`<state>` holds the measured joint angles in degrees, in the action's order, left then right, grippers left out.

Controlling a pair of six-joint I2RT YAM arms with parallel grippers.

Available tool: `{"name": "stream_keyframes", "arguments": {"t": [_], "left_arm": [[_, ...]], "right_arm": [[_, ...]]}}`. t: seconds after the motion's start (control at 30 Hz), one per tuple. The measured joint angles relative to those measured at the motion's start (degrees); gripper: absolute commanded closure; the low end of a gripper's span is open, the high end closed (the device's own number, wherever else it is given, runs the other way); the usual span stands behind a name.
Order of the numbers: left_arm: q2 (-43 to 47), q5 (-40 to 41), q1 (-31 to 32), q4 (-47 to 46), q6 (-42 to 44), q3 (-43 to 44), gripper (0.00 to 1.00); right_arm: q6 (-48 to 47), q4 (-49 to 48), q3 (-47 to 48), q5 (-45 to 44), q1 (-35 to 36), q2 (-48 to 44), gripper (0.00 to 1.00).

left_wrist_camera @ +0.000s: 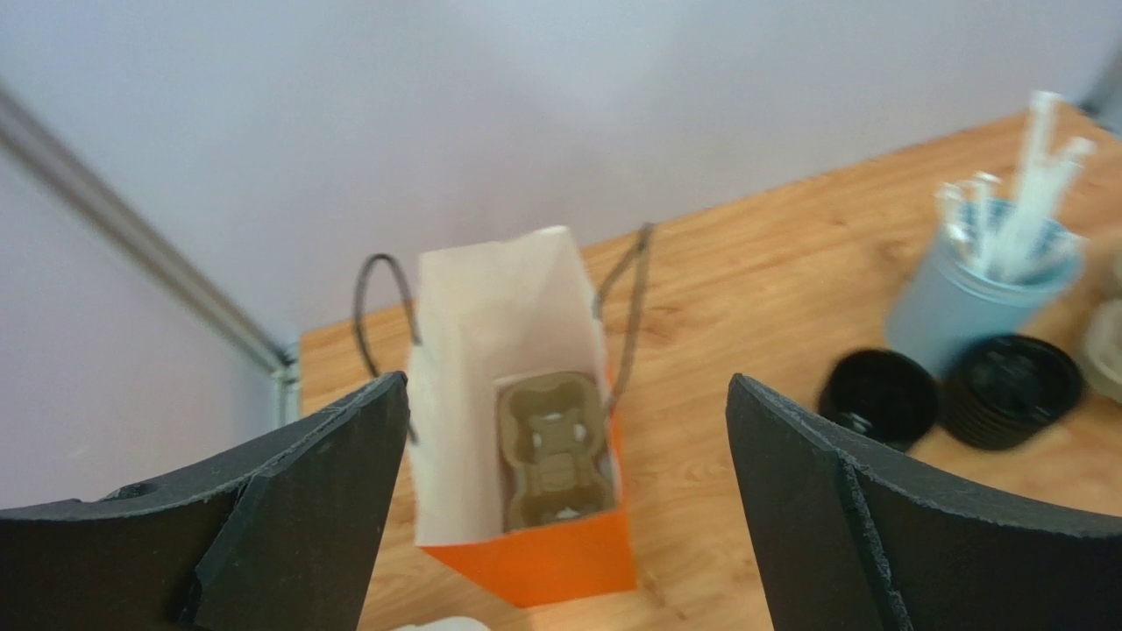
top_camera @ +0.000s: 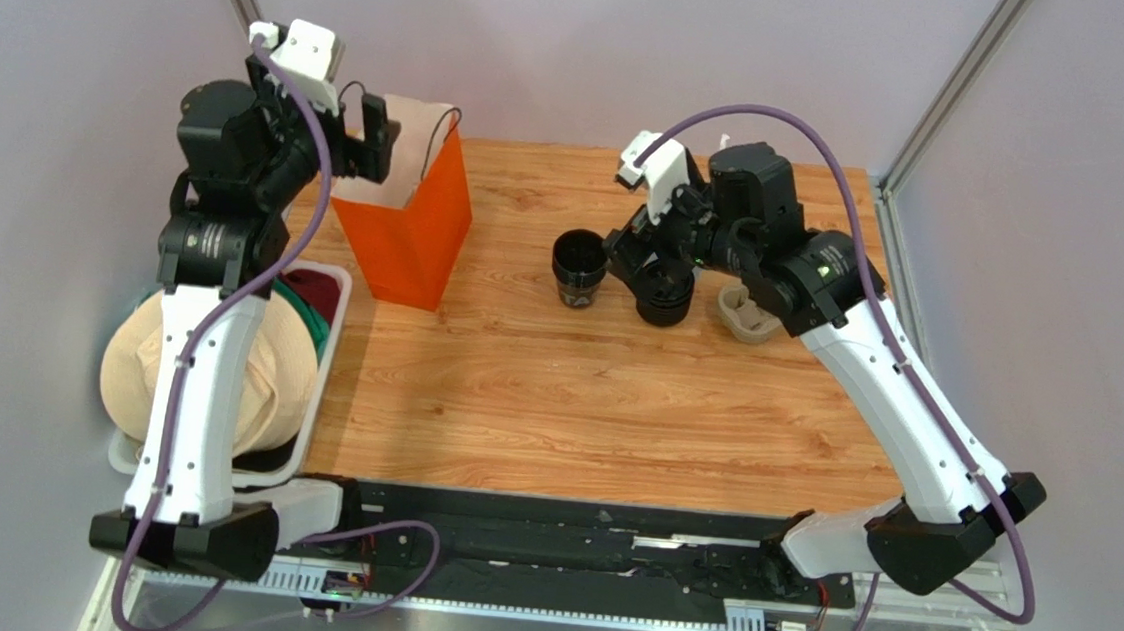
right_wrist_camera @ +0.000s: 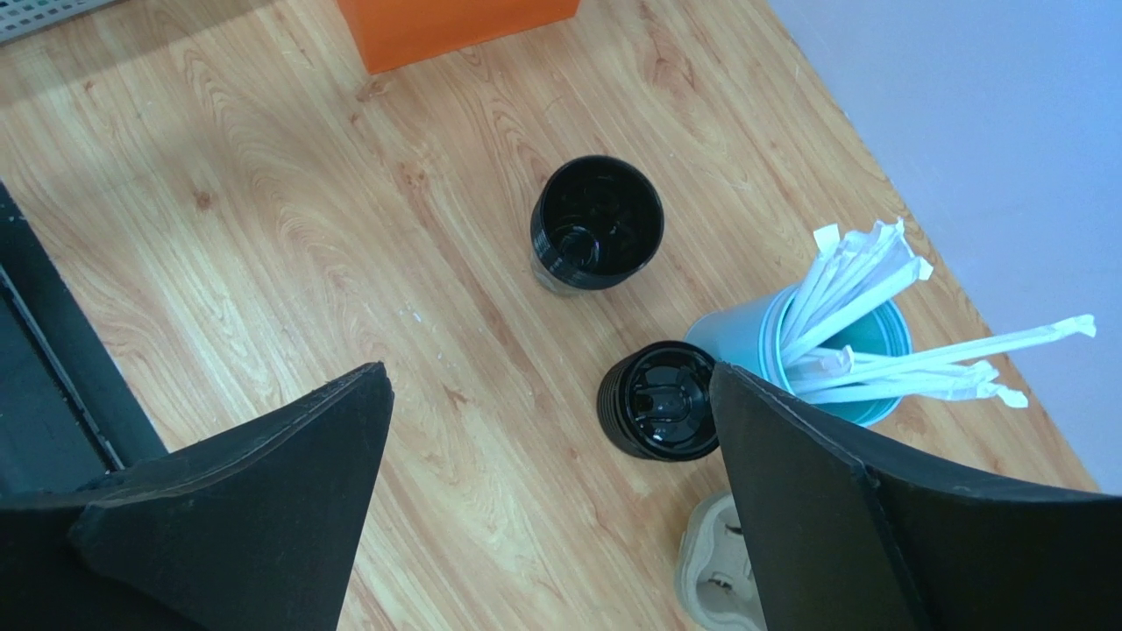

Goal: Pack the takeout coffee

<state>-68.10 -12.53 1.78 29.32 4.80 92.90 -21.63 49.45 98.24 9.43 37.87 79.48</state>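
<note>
The takeout coffee [top_camera: 578, 267] is a small black open cup standing upright on the wooden table, right of the orange paper bag [top_camera: 412, 229]. The right wrist view has the cup [right_wrist_camera: 597, 222] ahead of my right gripper [right_wrist_camera: 552, 371], which hangs open and empty over bare wood. My left gripper [left_wrist_camera: 566, 384] is open and empty above the bag [left_wrist_camera: 540, 559]. A moulded cardboard cup tray [left_wrist_camera: 556, 451] lies at the bottom of the bag. From above, the left gripper [top_camera: 368, 135] sits at the bag's far left rim and the right gripper [top_camera: 645, 259] just right of the cup.
A stack of black lids [right_wrist_camera: 659, 400] sits beside a pale blue cup of white straws [right_wrist_camera: 757, 335]. Another cardboard tray [right_wrist_camera: 711, 572] lies near them. A white bin [top_camera: 333, 331] holding a tan hat [top_camera: 277, 376] sits at the table's left edge.
</note>
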Motion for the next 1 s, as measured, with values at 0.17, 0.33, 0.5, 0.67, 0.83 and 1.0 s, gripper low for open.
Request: {"name": "stream_keyframes", "arguments": {"t": [0.17, 0.33, 0.5, 0.67, 0.83, 1.0], "left_arm": [[5.33, -12.83, 0.02, 4.90, 3.28, -2.16, 0.01], [7.74, -20.52, 0.02, 11.96, 9.09, -3.87, 0.01], [8.79, -23.52, 0.00, 18.91, 14.38, -5.60, 0.01], [10.08, -23.93, 0.02, 22.69, 17.44, -7.28, 0.01], [11.10, -24.00, 0.02, 23.15, 17.90, -8.96, 0.01], [11.30, -23.39, 0.00, 22.75, 17.84, -10.43, 0.01]], "right_arm": [[-0.22, 0.87, -2.89, 4.68, -3.82, -2.56, 0.01], [-1.77, 1.07, -8.28, 6.62, -8.00, -6.32, 0.01], [-2.89, 0.22, -15.91, 5.35, -12.35, -9.60, 0.01], [-3.10, -1.66, -20.00, 2.89, -14.95, -10.32, 0.01], [-2.43, -4.24, -20.63, 1.27, -15.56, -11.04, 0.01], [-1.38, -7.02, -21.84, -0.57, -15.56, -12.46, 0.01]]}}
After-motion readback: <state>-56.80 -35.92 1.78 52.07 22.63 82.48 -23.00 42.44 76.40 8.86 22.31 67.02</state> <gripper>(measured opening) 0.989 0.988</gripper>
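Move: The cup stack stands about 4 cm ahead, 28 cm right and 39 cm below the left hand, the orange bag about 9 cm ahead, level sideways and 32 cm below; the lid stack is 4 cm ahead, 42 cm right. From the right hand, the lid stack is roughly 11 cm ahead, 7 cm right, 31 cm below; the cup stack 11 cm ahead, 7 cm left; the straw cup 21 cm ahead, 8 cm right; the cup tray 15 cm ahead, 24 cm right. Draw the open left gripper back about 11 cm and down nearly as far, easing right early on, and swing its fingers clockwise some 25 degrees from the bag towards the cup stack. Meanwhile carry the open right gripper right and down, crossing the near side of the lid stack towards the cup tray, turning clockwise and rising slightly at the end; touch nothing. ##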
